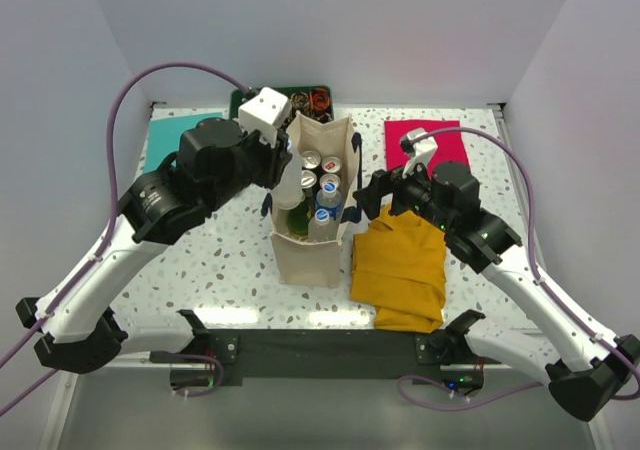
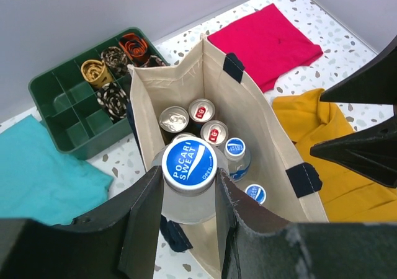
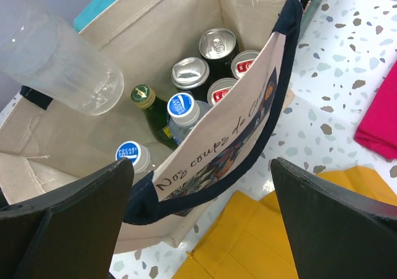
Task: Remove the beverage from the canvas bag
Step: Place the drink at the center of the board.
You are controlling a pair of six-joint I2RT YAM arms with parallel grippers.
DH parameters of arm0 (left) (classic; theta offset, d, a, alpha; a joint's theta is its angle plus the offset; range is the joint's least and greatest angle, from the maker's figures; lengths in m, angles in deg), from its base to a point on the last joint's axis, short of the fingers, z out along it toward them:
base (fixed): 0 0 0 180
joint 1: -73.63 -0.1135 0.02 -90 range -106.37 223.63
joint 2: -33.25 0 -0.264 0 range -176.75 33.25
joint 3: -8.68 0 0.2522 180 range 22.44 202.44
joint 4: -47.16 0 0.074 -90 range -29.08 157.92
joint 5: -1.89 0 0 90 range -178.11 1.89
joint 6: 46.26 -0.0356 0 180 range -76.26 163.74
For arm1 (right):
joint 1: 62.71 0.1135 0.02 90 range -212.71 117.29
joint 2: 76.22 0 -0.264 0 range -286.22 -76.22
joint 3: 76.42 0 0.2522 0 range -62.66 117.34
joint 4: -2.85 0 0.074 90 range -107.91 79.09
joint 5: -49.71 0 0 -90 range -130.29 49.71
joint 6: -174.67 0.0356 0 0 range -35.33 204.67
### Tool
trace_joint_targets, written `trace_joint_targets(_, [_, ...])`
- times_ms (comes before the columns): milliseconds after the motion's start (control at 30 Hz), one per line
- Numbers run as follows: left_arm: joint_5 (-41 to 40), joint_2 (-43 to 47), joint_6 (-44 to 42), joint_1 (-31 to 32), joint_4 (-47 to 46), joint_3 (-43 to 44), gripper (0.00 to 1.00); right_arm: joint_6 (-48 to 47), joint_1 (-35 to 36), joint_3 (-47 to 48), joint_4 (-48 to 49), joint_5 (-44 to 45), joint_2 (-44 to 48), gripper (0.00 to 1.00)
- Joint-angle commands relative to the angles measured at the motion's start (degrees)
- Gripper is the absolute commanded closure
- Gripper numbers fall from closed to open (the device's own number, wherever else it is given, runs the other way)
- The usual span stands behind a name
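The cream canvas bag (image 1: 310, 258) stands upright at the table's middle, mouth open. My left gripper (image 2: 189, 181) is shut on the beverage, a clear bottle with a blue Pocari Sweat cap (image 2: 189, 164), gripped just under the cap. The bottle (image 3: 62, 62) hangs tilted above the bag's left rim, its base higher than the drinks inside. Several cans (image 3: 217, 43), a green bottle (image 3: 144, 96) and blue-capped bottles (image 3: 183, 105) stay in the bag. My right gripper (image 3: 201, 180) is open, its fingers both just outside the bag's right wall (image 3: 248, 130) and navy handle (image 3: 282, 74) without pinching them.
A green compartment tray (image 2: 62, 124) with rolled items sits behind the bag. A teal cloth (image 2: 37, 173) lies at the back left and a red cloth (image 2: 267, 37) at the back right. A mustard-yellow cloth (image 1: 400, 265) lies right of the bag, under my right arm.
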Motion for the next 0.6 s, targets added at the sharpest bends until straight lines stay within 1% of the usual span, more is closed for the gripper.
trace_joint_targets(0, [-3.69, 2.76, -2.55, -0.02, -12.91, 5.31, 1.00, -0.75, 0.04, -0.59, 2.45, 0.24, 1.21, 0.02])
trace_joint_targets(333, [-8.08, 5.22, -4.30, -0.02, -16.60, 5.84, 1.00, -0.75, 0.13, -0.76, 2.10, 0.32, 2.00, 0.02])
trace_joint_targets(500, [-14.23, 7.77, -5.71, -0.01, -18.44, 4.44, 1.00, -0.84, 0.13, -0.85, 1.92, 0.41, 2.53, 0.02])
trace_joint_targets(567, [-16.42, 9.61, -6.06, -0.02, -21.25, 1.63, 1.00, -0.84, 0.13, -0.76, 1.75, 0.32, 2.44, 0.02])
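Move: The left hand already has the held Pocari Sweat bottle hoisted by its cap over the canvas bag; the clear tabletop where it seems to be taken lies some 22 cm to the left, about level fore-and-aft and 41 cm below. The bag's middle is about 6 cm to the right, 1 cm ahead and 27 cm down; the green tray is roughly 35 cm ahead, 6 cm left, and 39 cm down. From the right hand that clear spot is about 39 cm left, 2 cm back, 30 cm below. The left hand keeps its pinch on the bottle cap and lifts the bottle about 5.5 cm, slowly at first and then faster, while its fingers tip upward by some 10 degrees and swing a little counter-clockwise. In the later half it also veers left, about 3.5 cm in all, taking the bottle over the bag's left rim and away from the drinks towards the open table. ##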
